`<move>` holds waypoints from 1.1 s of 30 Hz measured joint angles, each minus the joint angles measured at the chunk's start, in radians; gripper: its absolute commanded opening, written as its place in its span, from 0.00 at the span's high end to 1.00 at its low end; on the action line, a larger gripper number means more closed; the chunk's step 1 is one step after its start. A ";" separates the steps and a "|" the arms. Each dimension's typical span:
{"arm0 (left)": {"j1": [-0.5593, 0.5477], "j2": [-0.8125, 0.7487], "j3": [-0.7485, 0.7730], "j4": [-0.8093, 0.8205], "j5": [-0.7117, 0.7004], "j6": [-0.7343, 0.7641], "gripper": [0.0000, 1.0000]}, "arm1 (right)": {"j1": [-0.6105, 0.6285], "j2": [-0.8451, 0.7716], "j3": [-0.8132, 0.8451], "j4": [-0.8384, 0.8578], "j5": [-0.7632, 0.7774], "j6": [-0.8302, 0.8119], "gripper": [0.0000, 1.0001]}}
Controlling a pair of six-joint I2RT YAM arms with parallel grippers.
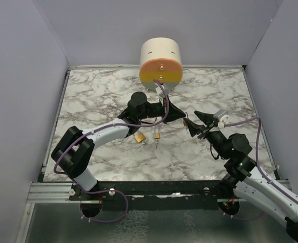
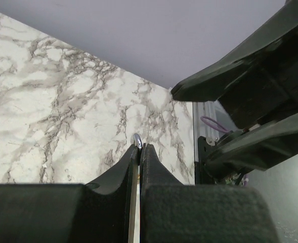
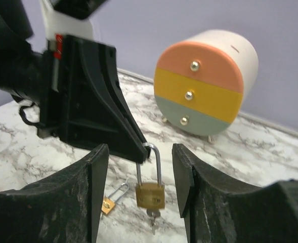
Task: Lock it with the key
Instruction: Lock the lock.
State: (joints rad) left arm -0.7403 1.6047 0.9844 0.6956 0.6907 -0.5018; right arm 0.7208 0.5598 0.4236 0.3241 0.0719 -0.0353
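Note:
A brass padlock (image 3: 150, 195) hangs by its silver shackle (image 3: 158, 162) from my left gripper (image 1: 183, 117), which is shut on the shackle's top (image 2: 137, 140). A small key (image 3: 153, 216) sticks out of the lock's underside. My right gripper (image 3: 140, 157) is open, one finger on each side of the hanging padlock and neither touching it. In the top view my right gripper (image 1: 190, 122) meets the left one nose to nose above the table's middle, and the hanging lock is mostly hidden between them.
Two more brass padlocks (image 1: 139, 137) (image 1: 157, 134) lie on the marble table (image 1: 103, 96) below the left arm; one of them (image 3: 108, 202) also shows in the right wrist view. A round drawer unit (image 1: 160, 66) with orange, yellow and grey fronts stands at the back centre. Grey walls enclose the table.

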 measured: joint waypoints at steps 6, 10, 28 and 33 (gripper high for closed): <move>0.029 0.000 0.024 -0.003 0.013 0.002 1.00 | 0.000 -0.069 -0.068 -0.053 0.156 0.077 0.24; 0.053 -0.005 0.023 -0.016 0.031 0.009 1.00 | 0.000 -0.141 -0.090 -0.091 0.256 0.119 0.25; 0.111 -0.047 0.010 -0.025 0.154 0.022 1.00 | -0.001 -0.044 -0.013 -0.159 0.646 0.215 0.27; 0.111 -0.051 0.010 -0.026 0.170 0.022 1.00 | -0.097 0.073 0.027 -0.151 0.612 0.230 0.31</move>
State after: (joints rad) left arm -0.6292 1.5536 0.9943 0.6693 0.8604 -0.4797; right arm 0.6235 0.6331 0.4503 0.1730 0.6838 0.1944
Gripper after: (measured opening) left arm 0.030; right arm 0.726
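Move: The padlock hangs by its shackle from the left fingertips, its middle some 3 cm below the left hand and 1 cm to the right, level fore and aft. The right hand, already off it, has it about 3 cm ahead, 2 cm left and 6 cm below. On the table some 20 cm below the left hand lie the middle padlock, roughly 2 cm ahead and 12 cm left, and the left padlock, 1 cm ahead and 20 cm left. The right hand draws away from the hanging padlock, about 11 cm to the right, sinking some 4 cm and working about 5 cm forward late on, while it swings nearly 40 degrees clockwise, its fingertips dip a little and its half-open fingers spread wider. The left hand keeps its shut pinch on the shackle and carries the padlock some 3 cm left and 2 cm up, easing forward 2 cm and then partly back. ##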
